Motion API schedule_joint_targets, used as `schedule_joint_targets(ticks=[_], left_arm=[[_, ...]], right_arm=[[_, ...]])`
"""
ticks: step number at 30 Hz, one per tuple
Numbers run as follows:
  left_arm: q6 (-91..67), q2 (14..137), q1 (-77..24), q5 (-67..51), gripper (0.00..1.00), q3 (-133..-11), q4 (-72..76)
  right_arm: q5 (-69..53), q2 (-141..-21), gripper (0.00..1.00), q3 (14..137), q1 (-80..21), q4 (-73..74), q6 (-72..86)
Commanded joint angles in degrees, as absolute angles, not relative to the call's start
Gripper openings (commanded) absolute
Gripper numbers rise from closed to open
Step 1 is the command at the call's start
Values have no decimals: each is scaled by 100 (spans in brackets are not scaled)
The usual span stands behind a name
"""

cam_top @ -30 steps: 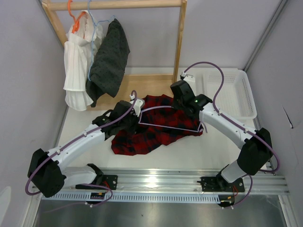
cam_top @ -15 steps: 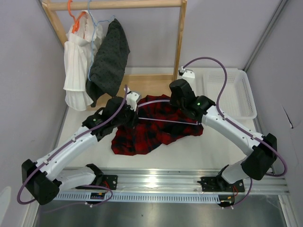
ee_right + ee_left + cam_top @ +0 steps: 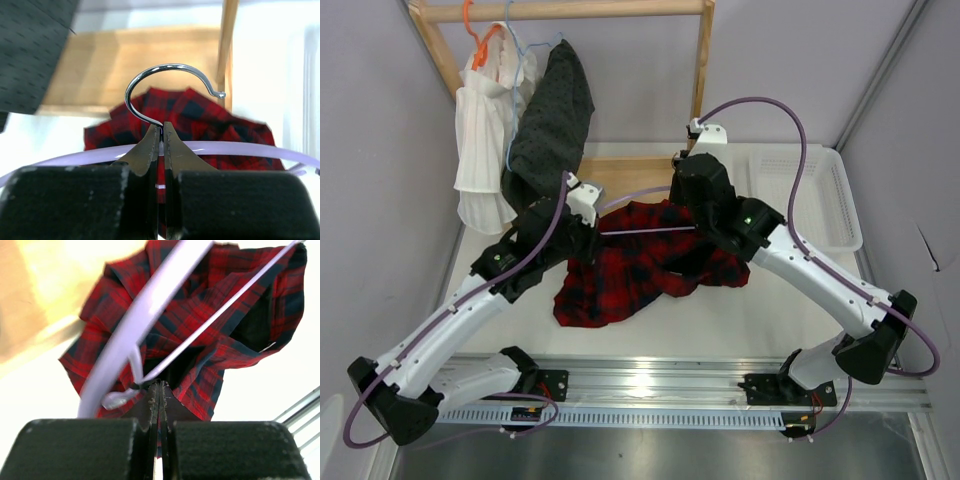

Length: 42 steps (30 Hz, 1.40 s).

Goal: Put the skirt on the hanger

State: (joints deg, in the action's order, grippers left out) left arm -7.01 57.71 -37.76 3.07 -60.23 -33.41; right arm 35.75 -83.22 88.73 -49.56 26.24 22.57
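Observation:
The red-and-black checked skirt (image 3: 630,275) lies bunched on the table beneath the lilac hanger. My right gripper (image 3: 695,222) is shut on the hanger's neck just under the metal hook (image 3: 170,67), with the lilac arm (image 3: 250,148) running across behind its fingers and the skirt (image 3: 200,117) beyond. My left gripper (image 3: 595,232) is shut at the hanger's left corner. In the left wrist view the thin bar (image 3: 220,315) ends at my gripper (image 3: 159,385) and the skirt (image 3: 240,340) lies on the table behind.
A wooden rack (image 3: 700,80) stands at the back, carrying a white pleated garment (image 3: 485,140) and a dark dotted garment (image 3: 552,120). A white basket (image 3: 810,195) sits at the back right. The metal rail (image 3: 650,385) runs along the near edge.
Both arms have risen and moved toward the rack, carrying the hanger up and back. The skirt has stayed on the table.

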Motion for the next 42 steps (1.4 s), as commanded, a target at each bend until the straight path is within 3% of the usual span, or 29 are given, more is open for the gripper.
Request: schedule_joint_targets(ticks=[1,12,20,24,32,42], left_arm=[[-501,5564,-3806,571,0,-6504,-3357],[-369,5353,-3797,589,25,-7163,-3472],[-360,5063,-3806,-385,38,-7751,-3411],[-264,5158,-3806,-492,50,-8050,-3077],[175,6081,-3797,-650,58,-8200,-2260],[878,7286,-3797,-1186,57,-8947,-2136]], right_arm=[[3946,-8130,0,9483,-5150,2066,1663],[3710,-8130,0,9975,-5502,1609,792],[3358,-8104,0,10090,-5537,1459,475],[3191,-8165,0,10212,-5546,1573,510],[3068,-8253,0,10257,-5598,1661,598],[3050,-8244,0,10266,-5651,1723,624]])
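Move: The hanger's neck, just under the metal hook, sits between the right hand's closed fingertips; from the left hand it lies some 18 cm to the right, 10 cm farther out and 9 cm higher. The plaid skirt lies on the table about 14 cm right of the left hand, 1 cm ahead and 20 cm below. The grey cloth hangs roughly 17 cm ahead of that hand, 8 cm left and 10 cm above. The left fingers let go of a thin dark strap at the hanger's left end and open a little past half; the hand climbs nearly 20 cm, tipping up, then reaches forward and right while sinking some 5 cm, to straddle the purple shoulder beside the neck. The right hand keeps its pinch on the neck, lifting it about 9 cm and shifting it left and slightly back towards the left hand. ##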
